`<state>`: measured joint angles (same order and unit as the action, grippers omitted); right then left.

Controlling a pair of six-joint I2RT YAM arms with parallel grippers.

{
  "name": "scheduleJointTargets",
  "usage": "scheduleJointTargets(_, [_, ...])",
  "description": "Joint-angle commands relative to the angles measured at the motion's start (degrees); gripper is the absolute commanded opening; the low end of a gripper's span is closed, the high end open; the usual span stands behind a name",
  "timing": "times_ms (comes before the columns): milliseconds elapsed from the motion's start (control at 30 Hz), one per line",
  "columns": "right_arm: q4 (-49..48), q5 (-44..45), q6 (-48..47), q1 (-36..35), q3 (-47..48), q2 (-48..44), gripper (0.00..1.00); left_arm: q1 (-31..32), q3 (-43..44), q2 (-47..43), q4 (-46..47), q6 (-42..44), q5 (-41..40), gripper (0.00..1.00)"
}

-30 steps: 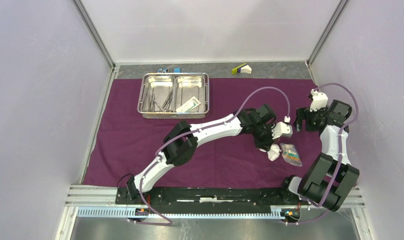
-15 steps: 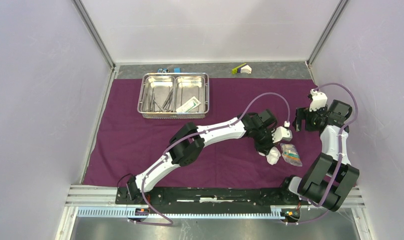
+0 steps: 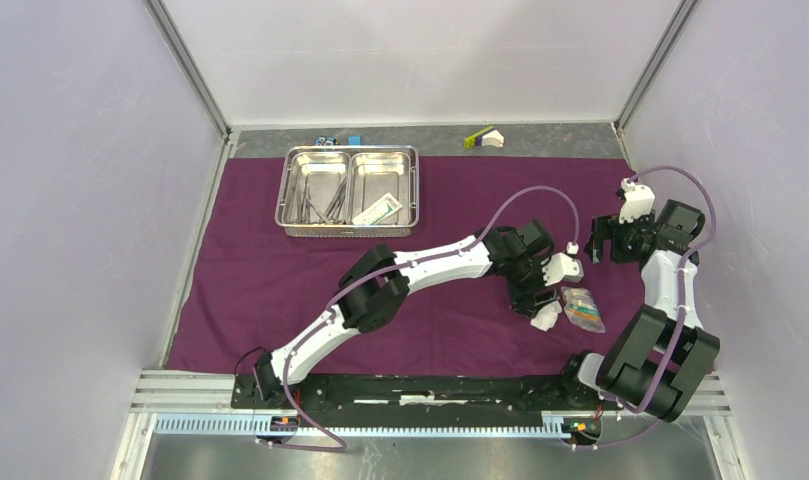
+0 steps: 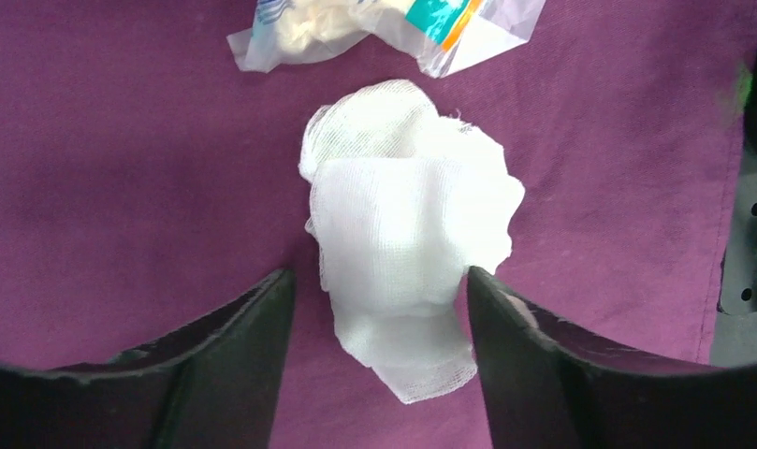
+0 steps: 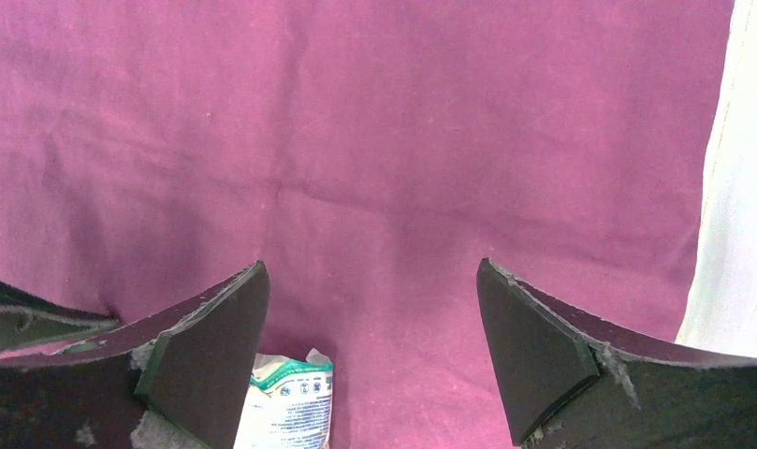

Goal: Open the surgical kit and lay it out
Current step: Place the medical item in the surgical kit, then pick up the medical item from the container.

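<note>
The dark purple cloth (image 3: 460, 200) lies spread over the table. On its back left stands the steel tray (image 3: 349, 229), with tweezers and forceps (image 3: 318, 196) in the left compartment and a white packet (image 3: 377, 208) in the right one. White gauze (image 4: 407, 215) lies crumpled on the cloth between the parted fingers of my open left gripper (image 4: 379, 273), which grips nothing. In the top view the gauze (image 3: 547, 318) lies just below the left gripper (image 3: 536, 300), beside the small clear packet (image 3: 583, 308). My right gripper (image 5: 371, 265) hovers open and empty over bare cloth.
A small blue block (image 3: 354, 139) and a yellow-green and white piece (image 3: 483, 138) lie on the grey strip behind the cloth. The clear packet (image 4: 384, 23) lies just past the gauze. The right arm (image 3: 660, 300) stands close to the right wall.
My left gripper has opened and let go of the gauze, which has come down a little nearer the front edge. The right arm has not moved.
</note>
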<state>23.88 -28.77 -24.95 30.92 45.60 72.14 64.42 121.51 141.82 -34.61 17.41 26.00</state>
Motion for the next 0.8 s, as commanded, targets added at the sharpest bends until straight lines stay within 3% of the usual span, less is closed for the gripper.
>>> scheduleJointTargets(0, [-0.4,-1.9,-0.7,0.4,0.3,0.6,0.88,0.2,-1.2,-5.9,-1.2,0.3,-3.0,0.78])
scheduleJointTargets(200, [-0.2,-2.4,-0.9,0.4,0.4,0.9,0.89,0.2,-1.6,-10.0,-3.2,0.8,-4.5,0.94])
scheduleJointTargets(433, [-0.4,-3.5,-0.4,0.4,0.5,0.3,0.88,-2.1,-7.5,-19.2,-3.2,1.9,-10.5,1.00])
scheduleJointTargets(600, [-1.3,-4.7,-0.1,-0.3,0.1,-1.4,0.88,-9.3,-15.5,-27.5,-2.0,1.6,-16.2,1.00])
scheduleJointTargets(767, [-2.5,-4.0,-0.2,-2.5,-0.3,-1.9,0.88,-21.7,-18.2,-32.1,-5.7,-0.6,-16.0,1.00])
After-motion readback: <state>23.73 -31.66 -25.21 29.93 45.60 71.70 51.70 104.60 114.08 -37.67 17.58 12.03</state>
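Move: The white-and-green packet in the metal tray lies about 32 cm to the left hand's left and 17 cm ahead, at roughly its height, with the instruments 12 cm farther left of it and 3 cm farther out. The white gauze is right under this hand, about 2 cm back. The clear bag lies some 9 cm right and 2 cm back. From the right hand the packet is about 51 cm left and 7 cm ahead. The left fingers, already loosened around the gauze on the drape, spread fully and come up clear of it. The hand first rises nearly straight, then sweeps left and forward towards the tray while still climbing, speeding up. It travels about 13 cm up, 13 cm left and 11 cm forward, the wrist turning some 20 degrees counter-clockwise. ##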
